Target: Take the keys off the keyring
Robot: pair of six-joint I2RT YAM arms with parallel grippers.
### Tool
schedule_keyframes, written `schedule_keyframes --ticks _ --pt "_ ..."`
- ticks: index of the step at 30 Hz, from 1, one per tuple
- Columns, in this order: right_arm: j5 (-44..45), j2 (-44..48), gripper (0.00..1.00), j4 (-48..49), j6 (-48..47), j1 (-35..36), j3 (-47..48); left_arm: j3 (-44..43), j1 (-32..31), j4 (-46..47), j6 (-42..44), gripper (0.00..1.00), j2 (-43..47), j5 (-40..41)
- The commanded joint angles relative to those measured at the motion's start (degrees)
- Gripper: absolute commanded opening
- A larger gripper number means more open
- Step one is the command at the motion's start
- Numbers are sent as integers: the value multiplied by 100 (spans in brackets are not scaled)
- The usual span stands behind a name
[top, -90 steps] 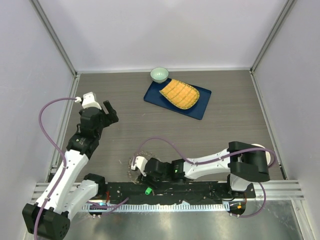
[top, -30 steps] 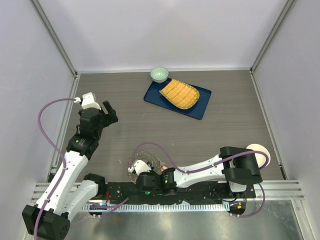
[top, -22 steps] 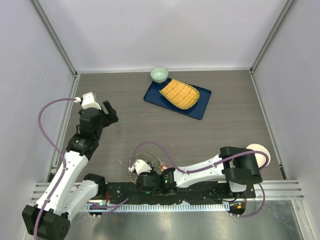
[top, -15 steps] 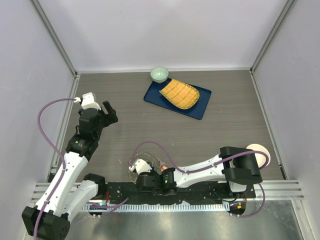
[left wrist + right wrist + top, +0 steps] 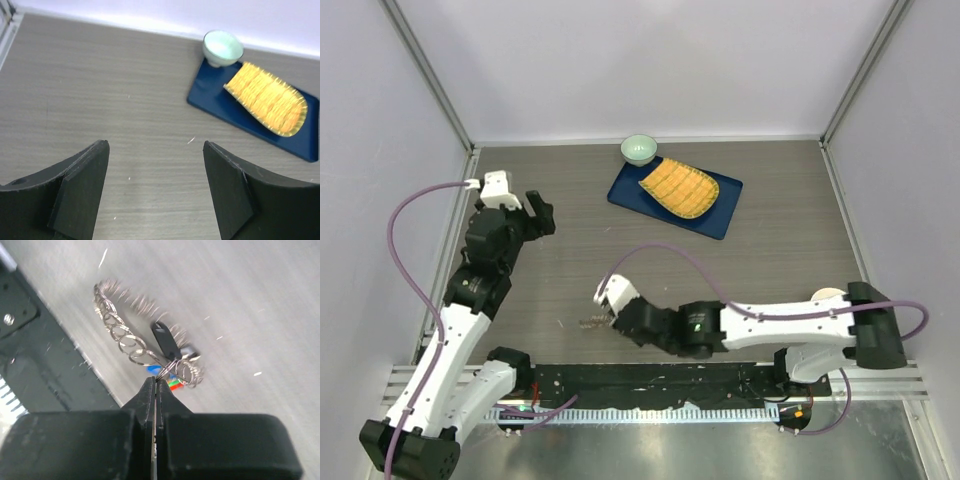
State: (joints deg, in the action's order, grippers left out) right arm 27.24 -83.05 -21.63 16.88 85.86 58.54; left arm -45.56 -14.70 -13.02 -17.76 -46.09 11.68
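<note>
The keyring (image 5: 131,335) is a loop of small silvery rings and keys (image 5: 142,302), partly blurred, with a black fob (image 5: 166,340) and blue, green and red heads (image 5: 173,384) near my right gripper's tips. My right gripper (image 5: 156,380) is shut on a wire ring of that keyring, with no gap between the jaws. From above, the right gripper (image 5: 608,319) hovers near the table's front, and the keys (image 5: 588,323) trail to its left. My left gripper (image 5: 535,214) is open over bare table at the left, far from the keys, its fingers (image 5: 82,180) wide apart.
A blue tray (image 5: 713,214) carrying a yellow ribbed piece (image 5: 679,188) lies at the back, with a small pale green bowl (image 5: 639,149) touching its far corner. A black rail (image 5: 650,380) runs along the near edge, just in front of the keys.
My right gripper has shut on the keyring and lifted it up off the wooden table, stretching its arm out. The left arm has shifted slightly farther back.
</note>
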Motion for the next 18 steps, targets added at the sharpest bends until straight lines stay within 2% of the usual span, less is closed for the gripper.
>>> schedule_keyframes --ticks 1,5,6,9,15,18 --pt "124 797 1 203 -1265 -508 481 -576 20 300 316 79 179 -315" --pt "-272 1132 1 238 -1934 -676 798 -629 28 238 728 79 424 -1411" --pt "-307 1185 1 221 -1978 -702 869 -647 28 247 800 79 451 -2076" --pt "-457 1370 1 115 -2198 -808 1124 -717 11 334 967 79 451 -3272" --pt "-746 1510 1 -490 -2663 -834 1835 -797 -77 624 1020 76 267 -4603" --pt "-1124 1677 1 -571 -2989 -869 1880 -430 -86 1166 871 72 319 -5472"
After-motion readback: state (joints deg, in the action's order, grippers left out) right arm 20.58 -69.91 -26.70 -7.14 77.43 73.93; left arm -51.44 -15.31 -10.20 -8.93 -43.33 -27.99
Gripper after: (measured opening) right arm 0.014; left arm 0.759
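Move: The keyring hangs in the right hand's shut fingertips, its middle some 3 cm left of that hand and 4 cm below; the open left gripper, towards which it is taken, is about 21 cm ahead of the right hand, 13 cm to its left and 13 cm higher. From the left hand the keyring lies roughly 21 cm back, 9 cm right and 17 cm below; the blue tray is 7 cm ahead, 24 cm right, and the green bowl 14 cm ahead, 17 cm right, both some 25 cm below. Keeping its pinch on the wire loop, the right hand carries the keyring quickly up about 18 cm, with some 5 cm forward early on, towards the left gripper, its fingertips tilting up some 15 degrees. The left hand, fingers still wide open and empty, first rises, then sweeps right and back towards the keyring, turning about 40 degrees clockwise and tipping up a little, without touching it yet. ##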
